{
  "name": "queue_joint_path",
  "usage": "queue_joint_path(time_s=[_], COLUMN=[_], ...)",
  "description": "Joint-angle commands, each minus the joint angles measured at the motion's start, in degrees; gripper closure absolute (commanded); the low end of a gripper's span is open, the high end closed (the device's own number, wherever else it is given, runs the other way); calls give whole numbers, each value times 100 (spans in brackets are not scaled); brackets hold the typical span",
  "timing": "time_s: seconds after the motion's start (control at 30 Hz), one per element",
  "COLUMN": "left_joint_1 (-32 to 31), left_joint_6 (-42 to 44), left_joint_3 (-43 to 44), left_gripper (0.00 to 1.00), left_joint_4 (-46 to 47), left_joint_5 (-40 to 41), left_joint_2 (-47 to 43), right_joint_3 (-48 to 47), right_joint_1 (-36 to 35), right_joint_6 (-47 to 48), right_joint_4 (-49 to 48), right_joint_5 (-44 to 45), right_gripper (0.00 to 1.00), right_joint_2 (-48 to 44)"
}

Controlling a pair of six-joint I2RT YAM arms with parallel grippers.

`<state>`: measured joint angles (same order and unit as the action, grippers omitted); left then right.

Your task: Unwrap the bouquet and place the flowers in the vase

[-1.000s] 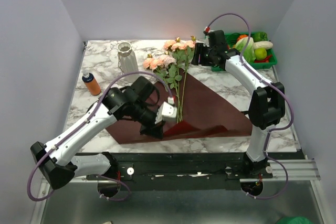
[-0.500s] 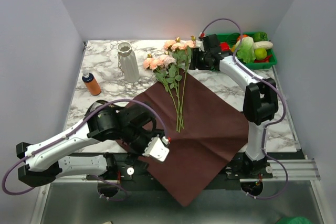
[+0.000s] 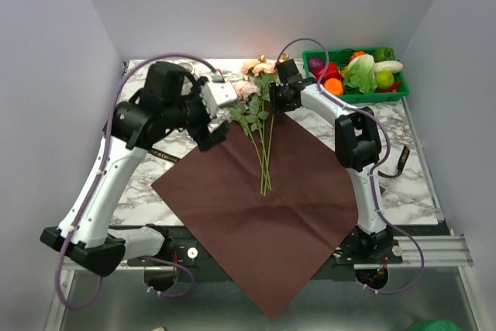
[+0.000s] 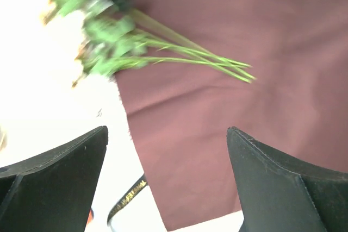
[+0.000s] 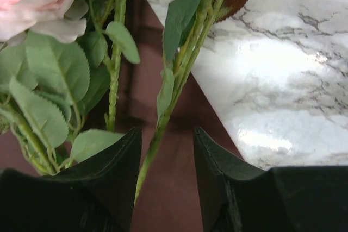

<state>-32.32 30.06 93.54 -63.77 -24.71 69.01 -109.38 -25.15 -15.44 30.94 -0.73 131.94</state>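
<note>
The bouquet is unwrapped: its dark red paper point(image 3: 256, 215) lies flat, one corner hanging over the near table edge. The flowers point(image 3: 260, 125) lie on it, peach heads point(image 3: 256, 67) toward the back and stems toward me. My left gripper point(image 3: 211, 136) hangs wide open and empty to the left of the flowers, with the stems point(image 4: 190, 61) ahead of it. Down at the stems just below the heads, my right gripper point(image 3: 273, 101) stands open, and one green stem point(image 5: 163, 129) runs between its fingers point(image 5: 117, 177). The vase is hidden behind my raised left arm.
A green crate point(image 3: 372, 98) of vegetables stands at the back right. A black ribbon with gold lettering point(image 4: 128, 196) lies on the marble beside the paper's left edge. A black strap point(image 3: 403, 159) lies near the right table edge.
My left gripper opened and let go of the paper, then swung up from the near edge to the back left. The paper has spread flat. My right gripper moved left onto the stems, jaws narrowing.
</note>
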Motion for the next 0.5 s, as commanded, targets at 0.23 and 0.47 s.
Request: queue_joint_path(time_s=[0.23, 0.47], left_joint_1=[2800, 3188], left_joint_6=[-2074, -2286], left_joint_3=[-125, -265], left_gripper=[1, 1], left_joint_4=[1999, 2105], left_joint_5=[132, 212], left_joint_2=[331, 622], right_joint_3=[-769, -251], right_joint_1=[-34, -43], right_joint_6=[-99, -161], right_joint_4=[369, 62], right_joint_5=[108, 213], right_gripper=[62, 96], right_joint_2=[649, 325])
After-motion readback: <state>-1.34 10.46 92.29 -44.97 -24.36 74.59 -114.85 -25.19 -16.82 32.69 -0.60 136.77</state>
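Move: A rightmost flower's stem runs between the right hand's open fingertips, about 1 cm ahead, 1 cm left and 1 cm down; the other flowers' stems are roughly 4 cm left and level with that hand, their blossoms some 10 cm left and 6 cm farther out. From the high left hand, this stem is about 29 cm ahead, 9 cm right and 30 cm below; the vase is roughly 27 cm ahead, 15 cm left and 20 cm below. Sinking a centimetre or so and easing about as far forward, the right hand closes its half-open fingers and pinches the rightmost flower's stem low over the dark paper. Meanwhile the left hand, wide open and empty, swings forward and left nearly 20 cm towards the vase, staying high and turning about 40 degrees counter-clockwise. ##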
